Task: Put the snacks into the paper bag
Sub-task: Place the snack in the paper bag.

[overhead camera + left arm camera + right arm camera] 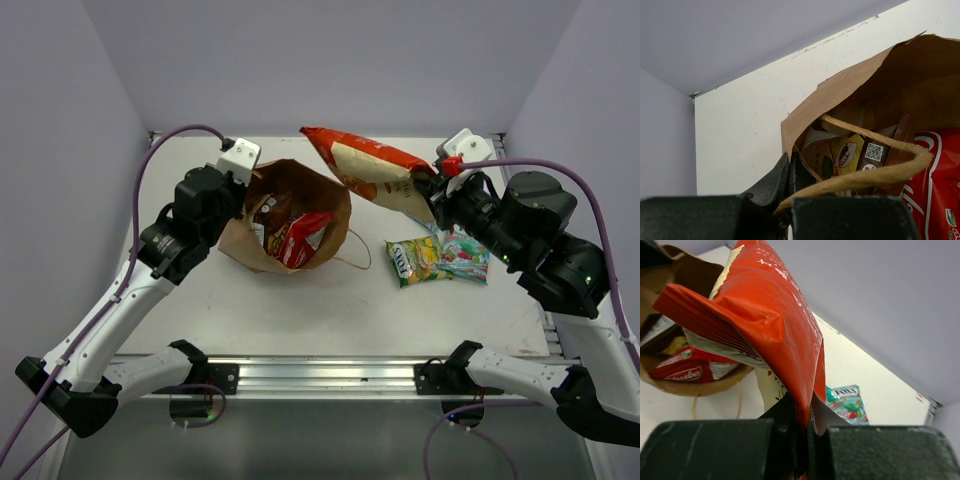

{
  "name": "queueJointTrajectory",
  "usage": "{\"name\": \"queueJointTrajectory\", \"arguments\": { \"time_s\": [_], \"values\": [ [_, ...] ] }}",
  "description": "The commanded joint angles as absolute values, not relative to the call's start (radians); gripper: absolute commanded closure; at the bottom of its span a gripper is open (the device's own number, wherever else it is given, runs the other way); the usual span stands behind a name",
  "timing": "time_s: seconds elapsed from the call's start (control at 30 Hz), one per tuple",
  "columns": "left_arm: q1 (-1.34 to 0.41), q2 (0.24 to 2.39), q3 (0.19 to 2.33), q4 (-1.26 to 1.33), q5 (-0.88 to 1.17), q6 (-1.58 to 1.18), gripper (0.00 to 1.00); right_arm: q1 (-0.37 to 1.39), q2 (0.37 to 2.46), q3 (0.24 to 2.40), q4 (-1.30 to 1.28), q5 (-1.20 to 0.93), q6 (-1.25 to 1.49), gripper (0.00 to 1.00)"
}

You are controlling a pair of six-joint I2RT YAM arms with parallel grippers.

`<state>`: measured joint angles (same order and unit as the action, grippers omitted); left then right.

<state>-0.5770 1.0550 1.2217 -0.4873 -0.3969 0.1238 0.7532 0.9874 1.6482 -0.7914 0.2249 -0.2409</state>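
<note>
The brown paper bag lies at the table's centre left with its mouth open towards the camera. My left gripper is shut on the bag's left rim, with a twisted handle in front. Inside lie a red-white packet and a brown-yellow packet. My right gripper is shut on one end of the red-orange bag, held in the air just right of the bag's mouth. A green candy bag and a teal packet lie on the table.
The bag's second loop handle rests on the white table beside the candy bag. Walls close the table at the back and both sides. A metal rail runs along the near edge between the arm bases.
</note>
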Motion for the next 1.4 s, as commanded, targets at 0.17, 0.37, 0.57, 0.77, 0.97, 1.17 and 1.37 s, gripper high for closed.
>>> {"name": "queueJointTrajectory", "arguments": {
  "time_s": [0.17, 0.37, 0.57, 0.77, 0.97, 1.17, 1.37],
  "values": [
    [-0.569, 1.054, 1.272, -0.454, -0.394, 0.124, 1.0, 0.753, 0.98, 1.674, -0.552, -0.116, -0.153, 1.0],
    [-0.568, 1.054, 1.275, -0.459, -0.397, 0.121, 1.0, 0.755, 1.003, 1.658, -0.538, -0.17, -0.136, 1.0],
    [-0.569, 1.054, 1.27, -0.454, -0.396, 0.117, 1.0, 0.755, 1.008, 1.629, -0.577, -0.089, -0.172, 1.0],
    [-0.569, 1.054, 1.273, -0.454, -0.397, 0.118, 1.0, 0.755, 1.017, 1.51, -0.581, -0.045, -0.193, 1.0],
    [-0.569, 1.055, 1.276, -0.456, -0.397, 0.118, 1.0, 0.753, 0.996, 1.399, -0.586, 0.032, -0.236, 1.0],
    [-0.568, 1.063, 1.285, -0.459, -0.396, 0.121, 1.0, 0.755, 1.003, 1.414, -0.604, 0.089, -0.236, 1.0],
    [-0.569, 1.066, 1.289, -0.454, -0.387, 0.121, 1.0, 0.753, 1.058, 1.494, -0.675, 0.115, -0.233, 1.0]
  ]
}}
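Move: The paper bag's mouth, where the red pack is headed, has its middle roughly 19 cm to the right hand's left, 4 cm ahead and 16 cm below; the pack already hangs from that hand. Far below on the table, the green pack lies about 9 cm to its right and 7 cm ahead, the Fox's pack some 20 cm ahead and 9 cm to the right. From the left hand, which holds the rim, the mouth is 9 cm right, 3 cm back and slightly below. The red pack, still pinched at its near end by the right hand, is swung left towards the bag by about 6 cm, rising and drawing back a little as the hand turns some 20 degrees counter-clockwise. It is then lowered roughly 12 cm and pushed forward over 4 cm, tipping down and turning partly back, its leading end going in at the mouth. The left hand keeps its hold on the rim. ##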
